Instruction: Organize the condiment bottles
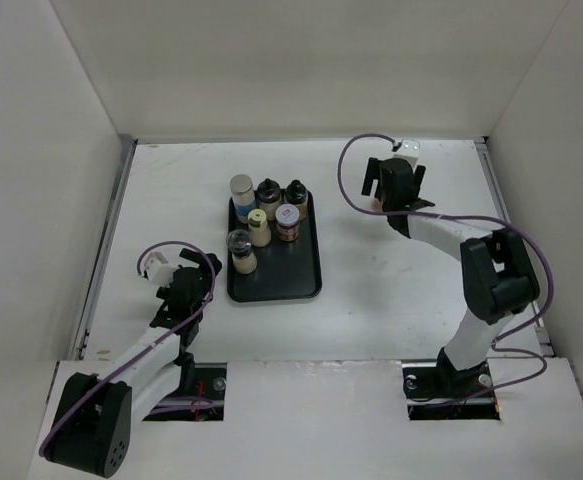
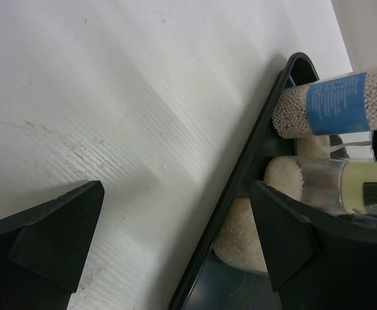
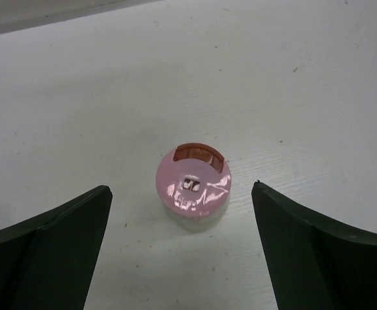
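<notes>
Six condiment bottles stand upright at the back and left of a black tray (image 1: 306,280). They are a white one with a blue band (image 1: 242,190), two black-capped ones (image 1: 268,195) (image 1: 297,192), a cream-capped one (image 1: 259,225), a pink-lidded one (image 1: 288,220) and a clear-capped one (image 1: 240,248). My left gripper (image 1: 199,278) is open just left of the tray; its wrist view shows the tray rim (image 2: 253,161) and the blue-band bottle (image 2: 337,103). My right gripper (image 3: 180,216) hangs open above a lone pink-capped bottle (image 3: 193,188) standing on the table. That bottle is hidden under the right gripper (image 1: 393,178) in the top view.
White walls close in the table on the left, back and right. The right arm reaches to the far back right, near the back wall. Purple cables loop off both arms. The front right of the tray holds nothing.
</notes>
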Controlling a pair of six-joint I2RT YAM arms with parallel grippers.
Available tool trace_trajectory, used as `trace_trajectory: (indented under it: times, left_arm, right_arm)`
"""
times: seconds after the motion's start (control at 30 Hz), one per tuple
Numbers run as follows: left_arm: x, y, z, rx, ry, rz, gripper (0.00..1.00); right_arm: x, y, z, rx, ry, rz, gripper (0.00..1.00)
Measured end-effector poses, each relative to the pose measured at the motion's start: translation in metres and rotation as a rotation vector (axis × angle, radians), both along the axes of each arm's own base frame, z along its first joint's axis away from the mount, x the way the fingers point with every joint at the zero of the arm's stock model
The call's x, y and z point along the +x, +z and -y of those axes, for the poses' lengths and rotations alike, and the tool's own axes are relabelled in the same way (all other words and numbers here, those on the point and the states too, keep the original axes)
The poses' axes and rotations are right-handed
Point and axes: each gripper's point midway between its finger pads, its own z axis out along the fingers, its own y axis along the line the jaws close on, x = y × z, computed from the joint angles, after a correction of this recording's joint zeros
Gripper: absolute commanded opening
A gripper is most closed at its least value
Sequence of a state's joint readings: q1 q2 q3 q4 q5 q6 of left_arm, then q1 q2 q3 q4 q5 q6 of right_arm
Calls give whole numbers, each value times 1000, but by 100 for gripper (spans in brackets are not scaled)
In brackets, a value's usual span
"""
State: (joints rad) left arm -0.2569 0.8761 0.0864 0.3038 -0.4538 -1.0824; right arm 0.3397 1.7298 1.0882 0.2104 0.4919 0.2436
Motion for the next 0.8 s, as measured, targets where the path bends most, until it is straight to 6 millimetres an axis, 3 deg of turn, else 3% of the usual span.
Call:
trace_trajectory:
  times: [0.17,0.27,0.33,0.5,0.57,0.7,0.8]
  left_arm:
    - [0,0,1,1,-4,0,100]
    - [0,0,1,3,-5,-1,100]
    - [0,-1,1,4,-6,-1,100]
    - [1,-1,3,7,-14,-1,100]
    - [1,-1,4,8,-18,-1,100]
    - [1,0,4,7,-19,2,100]
    - [1,1,4,8,-20,5,100]
  right_arm:
    - [23,-9,4,-11,-6,-17,75]
    - [28,-13,9,-13,-16,-26,60]
    - [27,-17,12,-13,-20,-37,58]
    - [26,-18,11,-13,-19,-57,41]
    - [26,-18,12,-13,-20,-58,40]
    - [10,-13,7,-6,-6,-58,40]
    - [-19,5,-16,7,50,-29,40]
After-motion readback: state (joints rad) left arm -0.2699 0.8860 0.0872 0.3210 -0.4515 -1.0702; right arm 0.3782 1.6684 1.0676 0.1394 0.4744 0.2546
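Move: The pink-capped bottle stands about 3 cm ahead of my open right hand, a centimetre to its right, its middle some 6 cm lower. The nearest black-capped bottle on the tray is roughly 23 cm to this hand's left and 2 cm ahead; the white-lidded jar is about 26 cm left and 4 cm back. The tray's middle lies 29 cm left and 10 cm back. From my left hand the pink-capped bottle is some 52 cm right and 18 cm ahead. With my right hand I ease some 3 cm forward and a couple down over the pink-capped bottle, close my fingers to about half open and pinch it near its cap. After a short hold I draw it back about 4 cm, rising and swinging left a little over 2 cm each, off towards the tray. ##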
